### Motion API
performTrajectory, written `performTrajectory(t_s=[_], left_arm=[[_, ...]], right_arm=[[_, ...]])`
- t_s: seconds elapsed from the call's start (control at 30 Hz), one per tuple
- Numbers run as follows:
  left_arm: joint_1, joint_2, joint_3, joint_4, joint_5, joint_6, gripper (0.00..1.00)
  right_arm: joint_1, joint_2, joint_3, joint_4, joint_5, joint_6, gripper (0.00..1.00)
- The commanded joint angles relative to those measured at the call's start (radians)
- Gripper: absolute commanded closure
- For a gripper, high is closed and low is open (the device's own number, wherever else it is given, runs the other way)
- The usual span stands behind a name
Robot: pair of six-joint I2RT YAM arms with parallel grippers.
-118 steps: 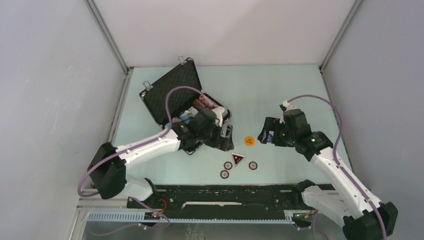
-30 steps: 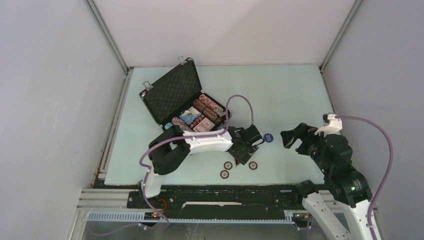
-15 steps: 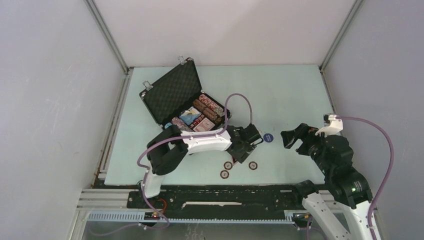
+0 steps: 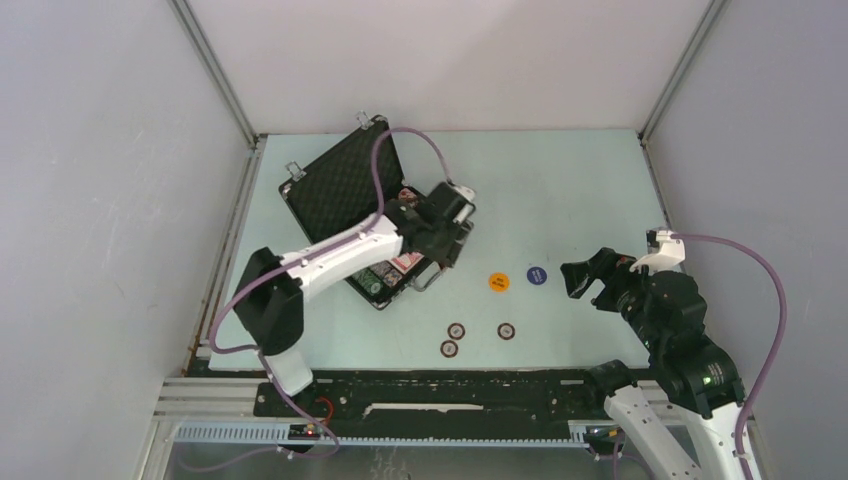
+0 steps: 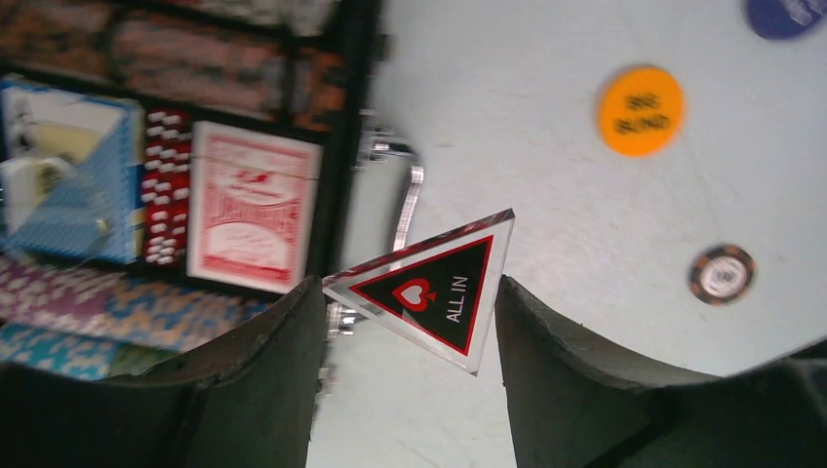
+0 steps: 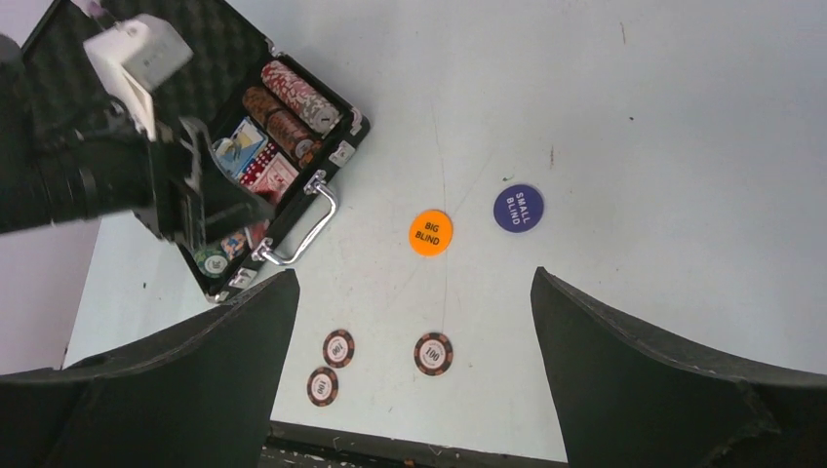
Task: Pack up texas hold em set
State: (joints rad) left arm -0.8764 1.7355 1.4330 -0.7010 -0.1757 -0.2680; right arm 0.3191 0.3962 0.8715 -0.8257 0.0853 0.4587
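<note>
The black briefcase (image 4: 345, 185) of the texas hold em set lies open at the back left, with chip rows, a red deck (image 5: 254, 207) and a blue deck (image 5: 68, 185) inside. My left gripper (image 4: 447, 237) hovers over the case's front edge by its handle (image 5: 405, 195), shut on the triangular "ALL IN" marker (image 5: 434, 290). On the table lie the orange button (image 4: 499, 282), the blue button (image 4: 537, 275) and three dark chips (image 4: 456, 330). My right gripper (image 4: 590, 275) hangs open to the right of the blue button, holding nothing.
The case lid (image 4: 340, 175) stands tilted back toward the left wall. The three chips (image 6: 433, 353) lie near the table's front edge (image 6: 410, 434). White walls enclose the table on three sides.
My left arm has swung from the chips near the front edge back to the case, carrying the triangular marker. The orange button shows again. The right arm has moved up and to the right.
</note>
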Motion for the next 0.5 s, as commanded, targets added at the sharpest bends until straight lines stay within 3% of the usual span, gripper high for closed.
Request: performTrajectory(t_s=[0.0,0.13,0.47], left_arm=[[0.117,-0.028,-0.01,-0.057,0.026,0.071,0.48],[0.171,0.012,0.029,-0.14,-0.017,0.166,0.48],[0.243,0.086,0.036,-0.076,0.029,0.429,0.47]], right_arm=[[-0.003,-0.004,-0.006,0.031,-0.01,-0.018,0.0],[-0.002,-0.007,-0.004,0.032,-0.017,-0.02,0.0],[-0.001,-0.008,-0.016,0.046,-0.023,-0.019,0.0]])
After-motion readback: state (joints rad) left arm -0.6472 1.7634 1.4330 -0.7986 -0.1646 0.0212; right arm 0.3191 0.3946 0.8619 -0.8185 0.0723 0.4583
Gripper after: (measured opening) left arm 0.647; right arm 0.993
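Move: My left hand, gripping the ALL IN triangle, has the red card deck in the open case about 9 cm ahead and 9 cm to its left, some 10 cm below. The case handle lies about 3 cm ahead and 4 cm left of this hand; the blue card deck is some 5 cm beyond the red one and 7 cm farther left. The orange Big Blind button is 12 cm to this hand's right, roughly level with it. From my right hand the red deck is about 19 cm ahead and 36 cm left, well below. Still pinching the ALL IN triangle between my fingertips, I swing my left hand about 10 cm left and 5 cm forward, in past the handle over the open case towards the red card deck. I sink only a couple of centimetres, slow down towards the end, and roll the hand some 10 degrees so its left side rises. ##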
